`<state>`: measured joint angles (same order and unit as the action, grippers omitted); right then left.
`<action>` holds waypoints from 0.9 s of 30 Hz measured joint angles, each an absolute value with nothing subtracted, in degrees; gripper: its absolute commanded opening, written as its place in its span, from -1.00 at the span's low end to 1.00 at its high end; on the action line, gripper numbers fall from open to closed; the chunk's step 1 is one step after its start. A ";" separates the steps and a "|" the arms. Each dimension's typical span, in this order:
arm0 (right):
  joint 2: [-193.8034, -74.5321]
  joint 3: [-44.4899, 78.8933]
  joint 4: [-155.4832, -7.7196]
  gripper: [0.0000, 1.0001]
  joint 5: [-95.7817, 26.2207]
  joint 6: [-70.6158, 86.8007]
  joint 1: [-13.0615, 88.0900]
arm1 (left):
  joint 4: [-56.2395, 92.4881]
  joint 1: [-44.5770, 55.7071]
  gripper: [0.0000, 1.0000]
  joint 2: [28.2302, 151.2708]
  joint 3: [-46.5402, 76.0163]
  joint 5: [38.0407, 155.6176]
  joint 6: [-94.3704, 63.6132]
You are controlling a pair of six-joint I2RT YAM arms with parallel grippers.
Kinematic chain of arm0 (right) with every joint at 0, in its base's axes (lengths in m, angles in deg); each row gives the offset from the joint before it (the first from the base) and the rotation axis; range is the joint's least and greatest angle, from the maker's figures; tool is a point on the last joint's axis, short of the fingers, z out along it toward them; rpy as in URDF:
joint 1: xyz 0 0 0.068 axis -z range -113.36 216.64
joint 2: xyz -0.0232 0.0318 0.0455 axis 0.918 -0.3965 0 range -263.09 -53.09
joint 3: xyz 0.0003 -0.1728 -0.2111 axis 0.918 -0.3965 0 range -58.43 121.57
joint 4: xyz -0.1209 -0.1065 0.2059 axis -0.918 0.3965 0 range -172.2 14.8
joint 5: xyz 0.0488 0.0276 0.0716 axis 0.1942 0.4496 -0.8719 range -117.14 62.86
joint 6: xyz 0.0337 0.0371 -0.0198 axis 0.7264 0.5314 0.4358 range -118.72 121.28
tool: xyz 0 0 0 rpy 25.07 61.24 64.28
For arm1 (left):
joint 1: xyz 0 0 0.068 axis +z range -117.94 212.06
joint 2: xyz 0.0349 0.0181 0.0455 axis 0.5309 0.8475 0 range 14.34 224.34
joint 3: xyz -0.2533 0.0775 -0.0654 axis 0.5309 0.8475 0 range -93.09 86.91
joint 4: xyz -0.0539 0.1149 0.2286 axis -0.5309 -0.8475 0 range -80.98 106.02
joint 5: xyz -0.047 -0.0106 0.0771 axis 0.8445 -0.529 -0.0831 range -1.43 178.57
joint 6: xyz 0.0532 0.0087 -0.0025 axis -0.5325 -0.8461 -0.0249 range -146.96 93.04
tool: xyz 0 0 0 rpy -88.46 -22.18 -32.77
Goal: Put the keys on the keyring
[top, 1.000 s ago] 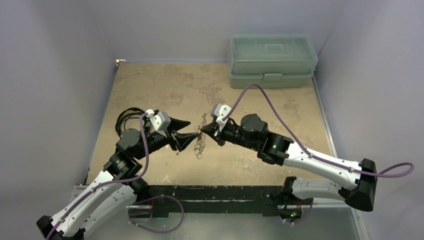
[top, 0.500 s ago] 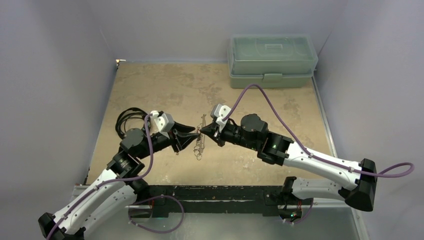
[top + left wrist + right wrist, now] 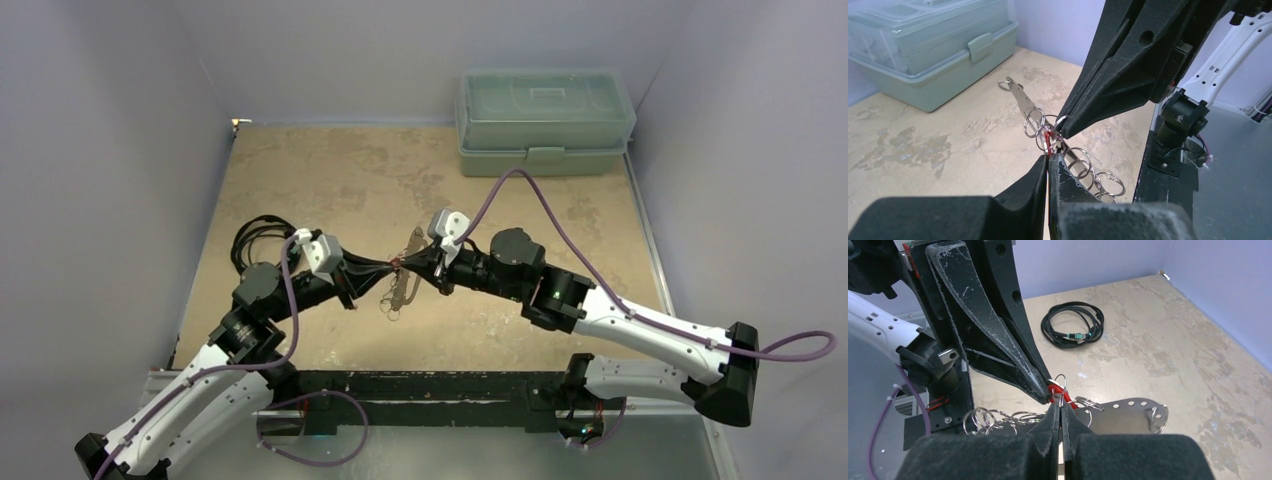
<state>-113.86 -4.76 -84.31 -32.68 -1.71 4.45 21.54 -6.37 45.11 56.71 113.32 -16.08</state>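
Note:
The keyring (image 3: pixel 405 285), a flat silver plate strung with wire rings, hangs above mid-table between both arms. In the right wrist view the plate (image 3: pixel 1130 415) is perforated and its rings (image 3: pixel 993 418) trail left. My right gripper (image 3: pixel 1060 407) is shut on one wire ring. The small red-headed key (image 3: pixel 1048 138) sits right at that ring. My left gripper (image 3: pixel 1048 158) is shut, its tips pinching the red key (image 3: pixel 1055 389). From above, the left gripper (image 3: pixel 390 268) and the right gripper (image 3: pixel 408 266) meet tip to tip. The key's silver blade is hidden.
A pale green lidded toolbox (image 3: pixel 545 120) stands at the back right, also in the left wrist view as the toolbox (image 3: pixel 923 50). A coiled black cable (image 3: pixel 255 240) lies behind my left arm. The black base rail (image 3: pixel 420 385) runs along the near edge.
My left gripper has closed from open almost in place, and its tips now meet the right gripper's at the keyring. The hanging keyring has tilted slightly. The right gripper has stayed shut.

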 measured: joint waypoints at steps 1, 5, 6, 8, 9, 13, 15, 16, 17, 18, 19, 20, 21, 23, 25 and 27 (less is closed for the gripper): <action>-113.60 -4.76 -84.31 -1.00 -32.72 -1.71 4.45 | 21.63 -6.37 -1.00 44.82 56.71 113.58 -16.19; -112.46 -4.76 -84.22 -1.00 -32.86 -1.71 4.45 | 21.89 -6.37 -1.00 44.41 56.71 114.13 -17.02; -112.18 -4.76 -84.15 -1.00 -32.96 -1.71 4.43 | 22.02 -6.39 -1.00 44.34 56.71 114.24 -17.11; -111.70 -4.76 -84.13 -1.00 -33.29 -1.71 4.40 | 22.24 -6.39 -1.00 44.28 56.71 114.52 -17.16; -111.50 -4.76 -84.13 -1.00 -33.40 -1.71 4.40 | 22.37 -6.41 -1.00 44.28 56.71 114.68 -17.18; -111.43 -4.76 -84.11 -1.00 -33.97 -1.71 4.40 | 22.35 -6.59 -0.91 44.41 56.71 114.96 -17.16; -111.43 -4.76 -84.09 -1.00 -34.14 -1.71 4.40 | 22.33 -6.59 -0.43 44.52 56.71 115.03 -17.31; -111.43 -4.76 -84.04 -1.00 -34.17 -1.71 4.40 | 22.22 -6.59 -0.27 44.50 56.71 115.03 -17.64; -111.43 -4.76 -84.02 -1.00 -34.19 -1.71 4.40 | 22.06 -6.59 -0.17 44.45 56.71 115.00 -17.68; -111.43 -4.76 -84.02 -1.00 -34.19 -1.71 4.40 | 21.76 -6.59 -0.06 44.39 56.71 114.98 -17.88; -111.43 -4.76 -83.98 -1.00 -34.19 -1.71 4.40 | 21.36 -6.59 0.01 44.30 56.71 114.96 -18.14; -111.43 -4.76 -83.91 -1.00 -34.19 -1.71 4.40 | 20.84 -6.59 0.07 44.08 56.71 114.96 -18.34; -111.43 -4.76 -83.91 -1.00 -34.19 -1.71 4.40 | 20.51 -6.59 0.09 43.80 56.71 114.96 -18.69; -111.43 -4.76 -83.89 -1.00 -34.19 -1.71 4.40 | 20.14 -6.59 0.12 43.12 56.71 114.96 -19.08; -111.43 -4.76 -83.78 -1.00 -34.21 -1.71 4.40 | 19.70 -6.59 0.12 42.16 56.69 114.96 -19.25; -111.43 -4.76 -83.54 -1.00 -34.21 -1.73 4.40 | 19.44 -6.59 0.12 41.61 56.52 115.05 -19.30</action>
<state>-111.43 -4.76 -83.54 -34.21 -1.73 4.40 19.44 -6.59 41.61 56.52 115.05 -19.30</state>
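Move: The red-headed key is already pinched in the left fingertips; the ring it goes on, held in the right fingertips, lies roughly 1 cm to the left hand's right, about level ahead and in height. The key ring's plate hangs about 2 cm right of the left hand, 1 cm back and 3 cm below; its bunch of loose rings is some 6 cm back, straight in line sideways, and 4 cm below. From the right hand, the ring is about 1 cm left, level otherwise. The key, already gripped by its red head, is carried slightly up and back in the shut left fingers while the right hand, keeping its pinch on the ring, rises about 1.5 cm and draws back 1 cm. With both nearly still, the left fingers then open to about half and let go of the key, easing back, up and a little left, roughly 1 cm off. ##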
